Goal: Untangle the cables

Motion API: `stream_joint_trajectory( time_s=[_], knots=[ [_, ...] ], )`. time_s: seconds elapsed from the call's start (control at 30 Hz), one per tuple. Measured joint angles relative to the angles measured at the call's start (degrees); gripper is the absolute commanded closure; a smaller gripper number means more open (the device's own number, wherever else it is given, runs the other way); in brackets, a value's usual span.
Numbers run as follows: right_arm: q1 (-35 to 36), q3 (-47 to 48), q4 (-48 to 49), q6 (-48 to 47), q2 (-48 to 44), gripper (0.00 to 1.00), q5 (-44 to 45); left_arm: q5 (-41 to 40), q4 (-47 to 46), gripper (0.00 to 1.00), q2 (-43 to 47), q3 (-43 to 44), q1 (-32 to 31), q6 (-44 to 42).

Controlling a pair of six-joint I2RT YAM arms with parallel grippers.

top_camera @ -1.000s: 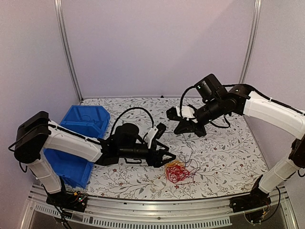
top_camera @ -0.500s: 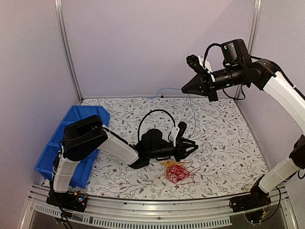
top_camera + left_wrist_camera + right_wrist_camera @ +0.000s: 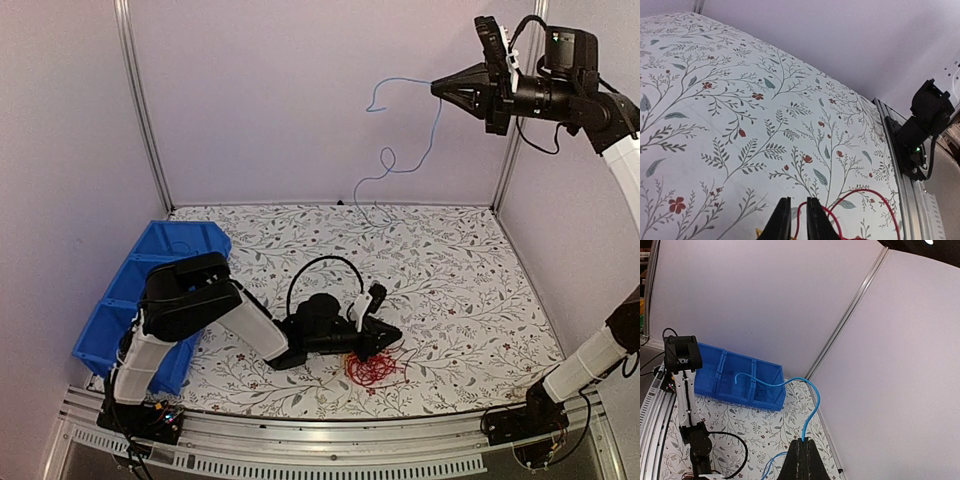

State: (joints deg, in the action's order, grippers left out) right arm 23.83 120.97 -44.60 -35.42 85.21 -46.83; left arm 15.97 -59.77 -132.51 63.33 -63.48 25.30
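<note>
The cables lie as a small red clump [image 3: 372,368] near the table's front, with a red loop [image 3: 875,196] running out over the cloth. My left gripper [image 3: 397,335] rests low at the clump's upper edge. Its jaws [image 3: 797,219] stand narrow, slightly open near a red strand, and a bit of yellow cable [image 3: 759,232] peeks out beside the left finger. My right gripper [image 3: 437,88] is raised high at the back right, shut [image 3: 801,441] on a blue cable [image 3: 430,130] that dangles in curls toward the table's back edge [image 3: 813,400].
A blue compartment bin [image 3: 160,290] sits tilted at the table's left edge [image 3: 735,380]. The floral cloth [image 3: 460,290] covers the table. Metal frame posts [image 3: 520,120] and pale walls close in the back. A black mount [image 3: 925,135] sits on the rail at the right.
The right arm rose from above the table up to the back right, drawing the blue cable out of the clump. The left gripper moved right to the clump and narrowed there.
</note>
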Motion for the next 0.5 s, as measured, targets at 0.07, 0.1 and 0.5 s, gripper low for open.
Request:
stream_joint_trajectory(
  time_s=[0.07,0.1,0.5],
  knots=[
    [0.02,-1.66,1.07,0.92,-0.04,1.0,-1.18,-1.2,0.09,0.7,0.79,-2.32,0.0,0.07],
    [0.02,-3.23,1.53,1.4,-0.04,1.0,-1.73,-1.86,0.09,0.67,1.49,-3.43,0.0,0.2],
    [0.0,-19.47,4.72,4.72,-0.66,1.0,-2.12,-7.02,-6.03,0.52,17.27,-15.45,-0.02,-0.44]
  ],
)
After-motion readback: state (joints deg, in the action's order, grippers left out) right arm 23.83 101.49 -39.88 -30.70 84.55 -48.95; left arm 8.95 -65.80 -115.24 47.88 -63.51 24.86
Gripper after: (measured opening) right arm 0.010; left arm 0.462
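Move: The left hand, fingers almost shut and pointing right, is low at the far edge of the red cables, whose middle lies about 5 cm back, 4 cm left and 4 cm below; the yellow cables are level with it, about 9 cm left. High up, the right hand holds the blue cable; the bare table beyond the tangle lies roughly 9 cm ahead, 3 cm left and 52 cm below it, the red cables about 8 cm back and 12 cm left. Right lowers the held blue cable some 11 cm; left opens halfway, rising 8 cm, leftward, off the tangle. ##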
